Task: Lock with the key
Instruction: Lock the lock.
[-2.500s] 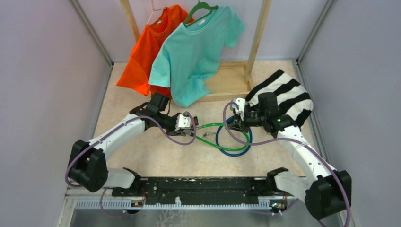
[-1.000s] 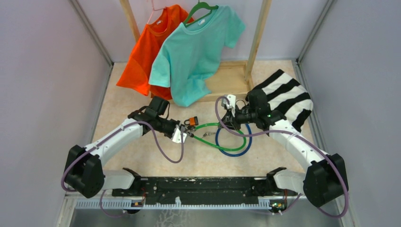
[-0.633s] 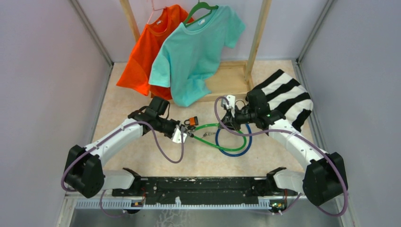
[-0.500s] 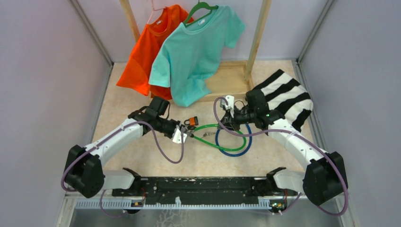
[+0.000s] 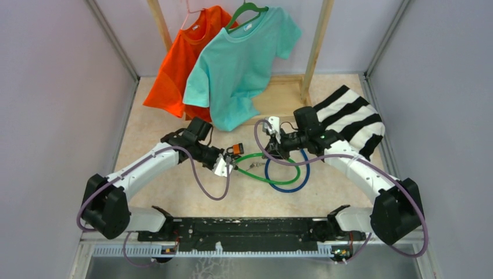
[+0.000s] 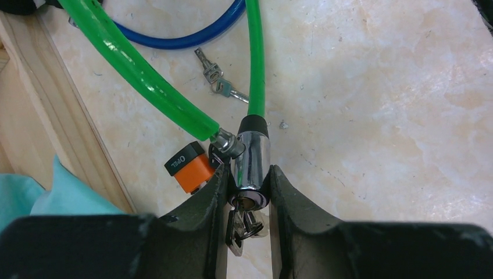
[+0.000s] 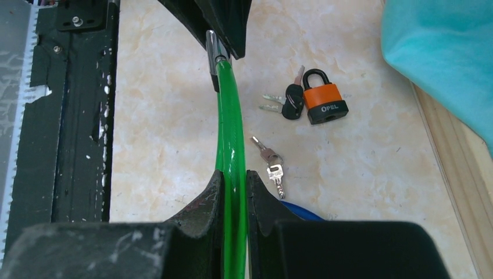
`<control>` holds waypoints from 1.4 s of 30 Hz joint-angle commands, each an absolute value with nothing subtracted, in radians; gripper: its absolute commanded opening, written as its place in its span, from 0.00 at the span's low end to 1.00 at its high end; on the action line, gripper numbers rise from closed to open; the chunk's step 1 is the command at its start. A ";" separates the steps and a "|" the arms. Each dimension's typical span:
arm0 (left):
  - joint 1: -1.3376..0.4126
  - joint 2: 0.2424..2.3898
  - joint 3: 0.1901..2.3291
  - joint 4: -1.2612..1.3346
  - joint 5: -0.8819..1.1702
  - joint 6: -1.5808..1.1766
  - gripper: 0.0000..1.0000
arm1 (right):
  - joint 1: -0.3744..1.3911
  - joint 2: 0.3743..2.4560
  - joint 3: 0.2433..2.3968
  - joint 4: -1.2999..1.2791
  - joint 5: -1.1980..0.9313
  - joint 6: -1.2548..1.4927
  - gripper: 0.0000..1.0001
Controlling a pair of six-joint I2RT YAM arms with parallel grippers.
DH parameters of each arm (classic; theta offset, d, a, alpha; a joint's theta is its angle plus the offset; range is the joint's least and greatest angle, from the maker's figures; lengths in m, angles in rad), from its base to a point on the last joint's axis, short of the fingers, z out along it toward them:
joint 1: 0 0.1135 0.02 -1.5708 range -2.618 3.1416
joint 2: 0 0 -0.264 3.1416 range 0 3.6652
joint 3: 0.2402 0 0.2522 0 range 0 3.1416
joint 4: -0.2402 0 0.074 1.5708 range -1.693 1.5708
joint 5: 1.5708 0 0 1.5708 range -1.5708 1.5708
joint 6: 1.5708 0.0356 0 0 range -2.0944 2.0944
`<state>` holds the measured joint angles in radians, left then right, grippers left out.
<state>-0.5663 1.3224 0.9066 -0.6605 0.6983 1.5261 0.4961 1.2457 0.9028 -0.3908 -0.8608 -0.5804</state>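
A green cable lock [image 5: 273,179] is held looped above the table. My left gripper [image 6: 247,172] is shut on its chrome lock cylinder [image 6: 254,152]. A silver key [image 6: 239,229] hangs from the cylinder's keyhole between my fingers. The cable's metal end [image 6: 224,140] rests against the cylinder's side. My right gripper [image 7: 235,174] is shut on the green cable [image 7: 231,128], farther along it. In the top view the left gripper [image 5: 224,166] and right gripper [image 5: 278,145] stand a short way apart over the loop.
An orange padlock [image 6: 189,167] with a black key [image 7: 292,99] lies beside the cylinder. Loose silver keys [image 7: 272,165] and a blue cable [image 5: 293,185] lie near. A wooden rack base [image 5: 279,102] with hanging shirts and a striped cloth [image 5: 352,116] stand behind.
My left gripper turned in place, still shut on the lock cylinder. My right gripper moved left and a little back with the green cable.
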 commanded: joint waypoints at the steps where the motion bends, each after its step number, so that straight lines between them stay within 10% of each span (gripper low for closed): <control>1: -0.597 1.346 0.967 -0.670 0.716 1.571 0.00 | 0.535 1.286 0.959 -0.464 -0.899 -0.576 0.00; 14: -0.633 1.403 1.145 -0.835 0.717 1.562 0.01 | 0.545 1.323 0.976 -0.448 -0.923 -0.569 0.00; 42: -0.615 1.296 1.029 -0.465 0.728 1.127 0.83 | 0.406 1.148 0.700 -0.140 -0.955 -0.412 0.00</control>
<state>-0.6254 1.3544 1.0344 -0.5289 0.7067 1.2148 0.4213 1.1637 0.7372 -0.1543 -0.9394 -0.4767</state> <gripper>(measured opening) 0.793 0.108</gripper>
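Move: The left hand already grips the green lock's body. The cable plug sits at its side, about 2 cm to the right, 1 cm ahead and 1 cm below. The orange padlock is some 7 cm ahead, 1 cm right and 10 down; the loose keys are 2 cm ahead, 8 right and 11 down. From the right hand, pinching the cable, the lock body lies roughly 12 cm left, 3 back and 5 below, and the loose keys 5 left, 1 ahead and 15 below. Both hands keep the plug and lock body together, the left almost in place with a slight roll, the right still pinching the cable and nudging it about 1 cm left. Then the left fingers open wide and let go of the lock, rising some 5 cm and going 4 cm right and a little forward, while the right eases back about 2 cm. ##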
